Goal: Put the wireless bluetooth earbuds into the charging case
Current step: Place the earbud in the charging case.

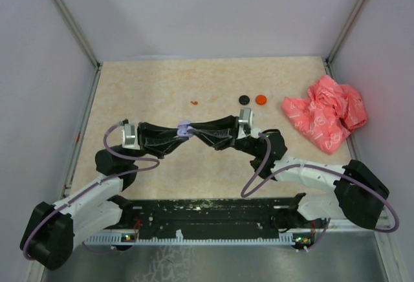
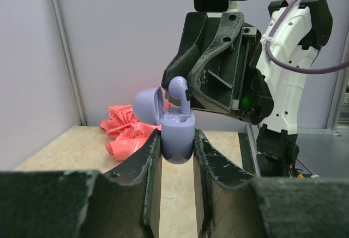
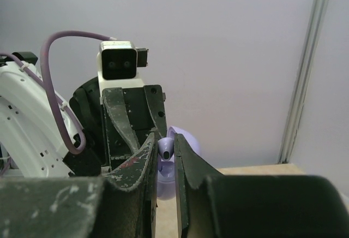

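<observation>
My left gripper [image 2: 177, 140] is shut on the lilac charging case [image 2: 178, 133], which it holds upright above the table with its lid [image 2: 149, 105] swung open to the left. My right gripper [image 3: 166, 153] is shut on a lilac earbud [image 3: 166, 149]. The earbud [image 2: 180, 89] stands with its stem down in the case's open top. From above, both grippers meet at the case [image 1: 184, 128] in the table's middle, the left gripper [image 1: 173, 133] coming from the left and the right gripper [image 1: 198, 130] from the right. A tiny red earbud [image 1: 193, 102] lies on the table behind them.
A black disc [image 1: 244, 99] and a red disc [image 1: 261, 99] lie side by side at the back. A crumpled pink-red plastic bag [image 1: 326, 112] sits at the right edge, and the bag [image 2: 125, 129] also shows behind the case. Grey walls enclose the table.
</observation>
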Robot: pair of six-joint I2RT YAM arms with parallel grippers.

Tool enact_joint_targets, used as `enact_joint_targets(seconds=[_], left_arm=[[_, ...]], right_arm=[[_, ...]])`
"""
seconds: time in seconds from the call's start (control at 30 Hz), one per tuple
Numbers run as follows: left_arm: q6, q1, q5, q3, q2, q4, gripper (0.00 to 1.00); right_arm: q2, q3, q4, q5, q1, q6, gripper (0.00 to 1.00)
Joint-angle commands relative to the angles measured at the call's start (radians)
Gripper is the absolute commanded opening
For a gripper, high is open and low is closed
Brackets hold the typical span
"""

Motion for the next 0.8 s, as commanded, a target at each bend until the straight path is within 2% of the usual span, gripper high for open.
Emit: enact_joint_targets(seconds=[0.0,0.1,0.23,0.37,0.53,0.77], left_arm=[[-0.038,0.004,-0.015,0.006,-0.012,0.070,0.00],[-0.043,0.004,-0.023,0.005,-0.012,0.070,0.00],[-0.042,0.004,-0.026,0.000,-0.014,0.069,0.00],[-0.038,0.003,-0.030,-0.004,-0.019,0.066,0.00],[-0.015,0.005,-0.037,-0.017,-0.032,0.035,0.00],[0.091,0.003,-0.057,-0.050,-0.066,-0.100,0.00]], right_arm=[[-0.012,-0.005,0.035,-0.012,0.014,-0.008,0.00],[-0.021,-0.003,0.003,-0.024,0.014,-0.016,0.00],[-0.031,-0.004,-0.019,-0.026,0.014,-0.018,0.13],[-0.040,-0.006,-0.026,-0.017,0.014,-0.018,0.18],[-0.069,-0.011,-0.043,-0.006,0.014,-0.020,0.30],[-0.147,-0.014,-0.163,0.064,0.014,-0.066,0.39]])
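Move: The charging case, open and upright in the left fingers, has its middle about 3 cm below the right hand and 1 cm to its left, level fore and aft. Its raised lid stands some 3 cm ahead of the right hand, 1 cm left and 1 cm lower. From the left hand, the case sits about 1 cm right and 1 cm up, at the fingertips, and the earbud in the right fingers about 2 cm right and 4 cm up. Lower the right gripper about 1 cm, easing the pinched earbud stem-first down into the well of the charging case. Open the fingers as it reaches the bottom of that travel, let go, and draw the hand up and to the right, about 1 cm each way, clear of the case. Keep the case gripped nearly still in the left fingers. ##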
